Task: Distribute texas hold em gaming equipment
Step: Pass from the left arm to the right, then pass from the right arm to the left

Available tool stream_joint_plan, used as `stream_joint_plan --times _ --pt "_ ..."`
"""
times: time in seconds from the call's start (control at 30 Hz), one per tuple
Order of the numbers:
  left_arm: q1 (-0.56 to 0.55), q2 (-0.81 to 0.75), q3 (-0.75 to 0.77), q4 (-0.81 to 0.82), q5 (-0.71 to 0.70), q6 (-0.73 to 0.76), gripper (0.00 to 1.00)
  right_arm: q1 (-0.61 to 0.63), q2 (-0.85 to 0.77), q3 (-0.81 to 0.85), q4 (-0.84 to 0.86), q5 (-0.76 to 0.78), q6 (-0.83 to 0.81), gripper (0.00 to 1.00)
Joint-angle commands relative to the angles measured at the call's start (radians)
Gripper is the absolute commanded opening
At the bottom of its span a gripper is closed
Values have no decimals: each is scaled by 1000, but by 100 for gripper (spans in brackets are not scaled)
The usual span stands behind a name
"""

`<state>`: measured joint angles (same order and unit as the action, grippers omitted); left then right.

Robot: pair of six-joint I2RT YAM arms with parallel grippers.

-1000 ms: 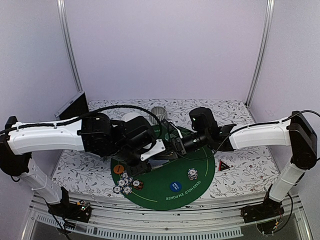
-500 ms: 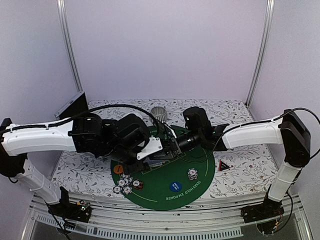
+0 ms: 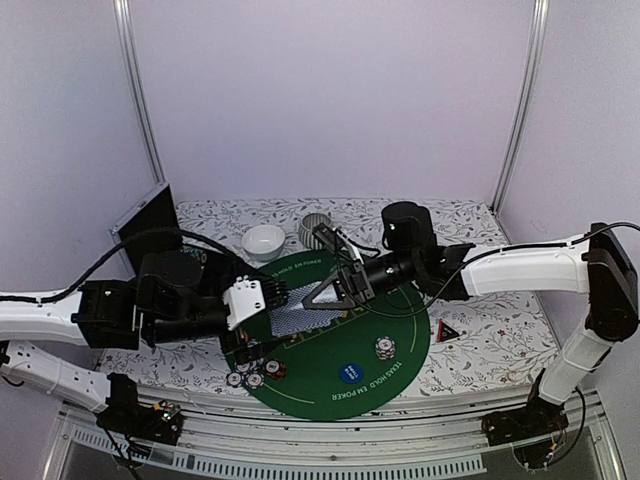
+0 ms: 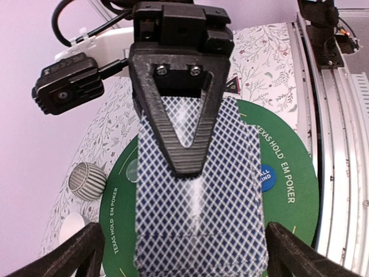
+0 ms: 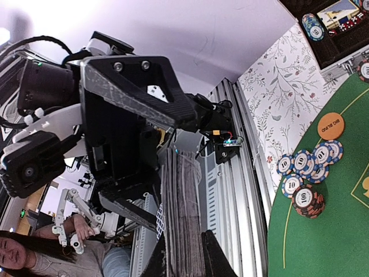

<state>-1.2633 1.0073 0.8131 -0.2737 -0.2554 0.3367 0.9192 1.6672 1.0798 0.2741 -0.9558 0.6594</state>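
A deck of grey-blue-backed playing cards (image 3: 292, 320) hangs over the green mat (image 3: 320, 388), with my right gripper (image 3: 325, 297) shut on its far end. From the left wrist, the cards (image 4: 202, 219) fill the middle, one black right finger (image 4: 179, 115) lying flat on them. My left gripper (image 4: 184, 259) is open, its fingertips (image 4: 63, 257) wide on either side of the deck's near end. The right wrist view shows the deck (image 5: 184, 219) edge-on in my right gripper (image 5: 183, 259). Striped chips (image 3: 252, 374), a chip stack (image 3: 385, 347), a blue button (image 3: 349, 372) and an orange button (image 5: 330, 125) lie on the mat.
A small red-black triangle (image 3: 449, 330) lies on the flowered cloth right of the mat. A white bowl (image 3: 264, 241) and a striped grey bowl (image 3: 316, 228) stand behind the mat. An open black case (image 3: 150, 215) sits at the back left.
My left gripper has let go of the deck, opened wide and risen a little. My right gripper has closed on the cards and now holds them alone.
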Motion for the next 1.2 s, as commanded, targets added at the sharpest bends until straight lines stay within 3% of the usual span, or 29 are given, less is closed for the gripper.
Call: stream_joint_plan --times 0.0,0.23,0.47,0.6,0.73,0.83,0.9,1.0,1.17 --pt "-7 -7 -64 172 60 87 98 20 -35 -18 67 -6 48 2" --pt "31 0 -100 292 99 95 97 36 -21 10 96 13 85 2" --pt "83 -5 -114 262 171 85 70 47 -15 27 95 33 100 2" --pt "91 -14 -125 248 170 98 71 52 -6 35 96 43 103 2" --pt "98 -29 -138 273 153 100 65 59 9 50 95 44 107 2" --pt "98 -32 -156 284 154 101 75 61 15 61 94 40 109 2" --pt "99 -34 -161 290 153 100 75 61 16 66 93 40 110 2" --pt "99 -31 -159 281 148 100 73 63 16 64 91 40 109 2" --pt "102 -16 -141 278 137 89 61 63 16 59 91 43 110 2"
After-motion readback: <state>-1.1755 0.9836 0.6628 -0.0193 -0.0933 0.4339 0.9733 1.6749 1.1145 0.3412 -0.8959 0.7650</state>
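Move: The card deck, already clamped in the right gripper, has its middle about 5 cm to the left gripper's right, 2 cm ahead and 2 cm lower; from the right gripper it is level ahead-wise, some 2 cm to the left. On the mat about 22 cm below the left gripper, the red-black chip stack lies 3 cm back, straight under sideways; the white chips 3 cm back and 5 cm left; the blue blind button 4 cm back and 15 cm right. Keep the deck pinched in the right gripper and carry it about 2 cm up and 2 cm left, slightly back, in between the open left fingers. Slide the left gripper about 1.5 cm right towards the deck, then ease it a little back left and down, turning slightly clockwise, and narrow its fingers from wide open to roughly two thirds, along the deck's side edges. ##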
